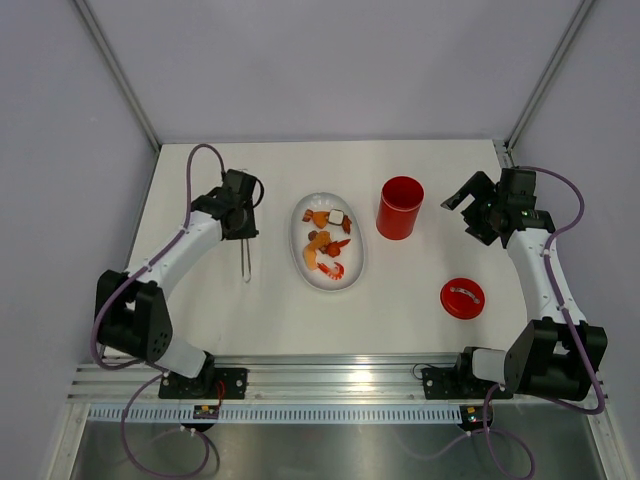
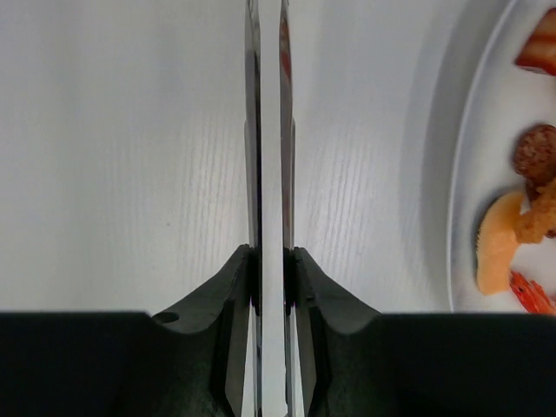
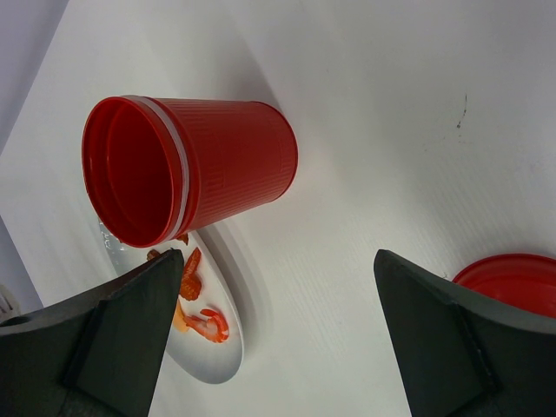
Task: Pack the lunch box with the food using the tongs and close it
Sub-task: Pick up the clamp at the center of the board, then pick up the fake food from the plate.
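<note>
The silver tongs (image 1: 245, 262) lie on the table left of the white plate, and my left gripper (image 1: 242, 236) is shut on their two arms. In the left wrist view both thin arms (image 2: 253, 130) run straight ahead from between my left gripper's (image 2: 271, 261) fingers, pressed nearly together. The food (image 1: 327, 240) lies on the plate: shrimp, orange and brown pieces (image 2: 534, 152). The red lunch box (image 1: 400, 207) stands upright and open right of the plate; it shows close up (image 3: 217, 161). Its red lid (image 1: 462, 298) lies apart on the table (image 3: 512, 282). My right gripper (image 1: 465, 215) hangs open right of the lunch box (image 3: 278, 254), holding nothing.
The white oval plate (image 1: 296, 245) sits mid-table, its rim (image 2: 456, 217) just right of the tongs and its right edge (image 3: 217, 365) just left of the lunch box. Grey walls with metal posts close in the back and sides. A metal rail runs along the near edge.
</note>
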You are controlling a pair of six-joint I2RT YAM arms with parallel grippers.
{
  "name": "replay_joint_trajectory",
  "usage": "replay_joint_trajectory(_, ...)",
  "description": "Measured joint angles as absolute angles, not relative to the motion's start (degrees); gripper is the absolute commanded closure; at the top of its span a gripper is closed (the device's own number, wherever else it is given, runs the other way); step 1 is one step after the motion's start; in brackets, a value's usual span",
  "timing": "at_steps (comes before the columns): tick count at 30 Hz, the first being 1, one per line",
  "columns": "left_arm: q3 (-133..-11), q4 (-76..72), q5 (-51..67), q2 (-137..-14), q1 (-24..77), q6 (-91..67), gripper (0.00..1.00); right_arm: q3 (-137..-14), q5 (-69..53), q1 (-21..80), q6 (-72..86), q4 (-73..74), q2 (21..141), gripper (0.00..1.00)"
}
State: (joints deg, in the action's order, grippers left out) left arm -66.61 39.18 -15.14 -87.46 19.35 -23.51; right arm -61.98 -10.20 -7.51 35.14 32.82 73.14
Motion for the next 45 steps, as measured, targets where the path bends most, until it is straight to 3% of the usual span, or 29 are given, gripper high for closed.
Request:
replay_joint_trajectory(4,-67.57,41.06,-14.35,-82.74,19.4,-19.94,0.6,-61.98,-10.2,-7.51,35.14,32.84,73.14,0.01)
replay_joint_trajectory(13,-72.69,48.4,-13.5,-83.09,19.4,-19.35,0.5,-62.02,-10.61,-7.51,35.18,32.82,73.14,0.01)
replay_joint_trajectory(32,-73.91,51.37,-7.99,-83.61,20.18,-19.25,0.53,-62.02,-10.63,-7.51,35.16,32.88,73.01,0.01)
replay_joint_trajectory(45,-79.7,52.38,-0.4,-83.48,33.5,-16.56,0.5,-62.24,-10.57,-7.51,35.14,33.78,70.46,0.01)
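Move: The left hand already holds the clamp, off the board and squeezed nearly shut. The food it goes for, the fried nugget mid-plate, lies about 17 cm to its right, 1 cm ahead and 10 cm below. The shrimp is some 19 cm right and 5 cm back, the bacon 14 cm right and 8 cm ahead; the red container stands about 34 cm right, 5 cm ahead. From the idle right hand the nugget lies roughly 35 cm left, level fore-and-aft, 17 cm below. The clamp stays gripped in the left fingers as they open to about half, letting its two arms spread; meanwhile the hand lifts some 4 cm and eases back slightly. After a brief hover it swings quickly right about 11 cm towards the plate of food, drawing back and rising a little more, the wrist turning clockwise by some 25 degrees. ##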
